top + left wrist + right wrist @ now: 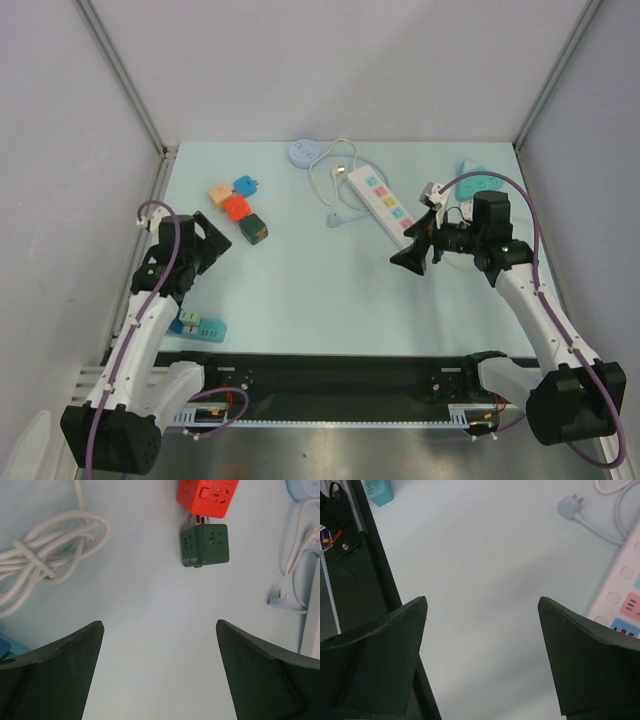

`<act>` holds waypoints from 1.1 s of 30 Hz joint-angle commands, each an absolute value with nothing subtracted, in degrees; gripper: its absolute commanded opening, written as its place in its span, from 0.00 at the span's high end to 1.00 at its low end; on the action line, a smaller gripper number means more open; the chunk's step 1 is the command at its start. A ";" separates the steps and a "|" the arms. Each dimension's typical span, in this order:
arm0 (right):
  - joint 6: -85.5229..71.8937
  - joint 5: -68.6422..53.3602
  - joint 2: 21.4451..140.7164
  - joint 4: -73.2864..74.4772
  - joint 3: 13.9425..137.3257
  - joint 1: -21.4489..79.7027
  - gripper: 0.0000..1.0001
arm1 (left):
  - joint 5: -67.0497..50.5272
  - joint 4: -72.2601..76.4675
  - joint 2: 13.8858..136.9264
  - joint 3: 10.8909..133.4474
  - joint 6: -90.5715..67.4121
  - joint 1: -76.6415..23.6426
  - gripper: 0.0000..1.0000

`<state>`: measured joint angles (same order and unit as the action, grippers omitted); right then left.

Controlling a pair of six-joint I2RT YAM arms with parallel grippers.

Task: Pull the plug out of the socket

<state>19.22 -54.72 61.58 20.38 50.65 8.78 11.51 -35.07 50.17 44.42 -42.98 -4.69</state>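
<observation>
A white power strip (380, 205) with coloured sockets lies at the back right, also visible as the power strip (625, 595) at the edge of the right wrist view. Its white plug (333, 220) lies loose on the table beside it, in no socket; the same plug (568, 506) shows its prongs in the right wrist view. My right gripper (408, 262) hovers open by the strip's near end, and nothing sits between the right gripper (482, 605) jaws. My left gripper (222, 245) is open and empty; the left gripper (160, 630) faces a dark green cube socket (205, 545).
A red cube (207, 495) sits close behind the green one; orange and blue cubes (232, 190) lie beyond. A round blue socket (304, 152) and a teal strip (482, 182) are at the back. A coiled white cable (50, 545) and a teal strip (200, 328) lie near the left arm.
</observation>
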 commanded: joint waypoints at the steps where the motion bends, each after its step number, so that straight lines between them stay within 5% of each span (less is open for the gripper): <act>1: 19.95 -59.67 60.91 20.04 50.18 6.59 0.04 | 17.93 -42.09 52.29 50.26 -47.01 -4.31 0.01; 18: 21.27 -58.71 63.46 20.04 49.22 6.07 0.03 | 32.60 -69.16 47.29 57.92 -60.02 -3.78 0.00; 33: 21.97 -58.62 68.46 20.57 48.87 2.99 0.03 | 26.38 -64.43 42.54 47.04 -58.28 13.08 0.00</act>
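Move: The blue socket block lies behind and to the left of the left hand, about 12 cm back, 13 cm left and some 11 cm below its open fingers. The green plug sits about 4 cm to the right of the block, with the teal strip's middle some 8 cm right of the block and 2 cm nearer the base. The coiled white cable lies roughly 16 cm farther out than the block. For the right hand, the block is about 57 cm left and 10 cm back. Back and to the left, the empty left hand swings about 15 cm towards the blue socket block and green plug, rising 2 to 3 cm midway before sinking again. Its wrist turns counter-clockwise by nearly 40 degrees and the fingers tip further down, staying wide open and touching nothing. The right hand, also open, sinks some 3.5 cm near the white strip's near end, easing slightly to the right. ##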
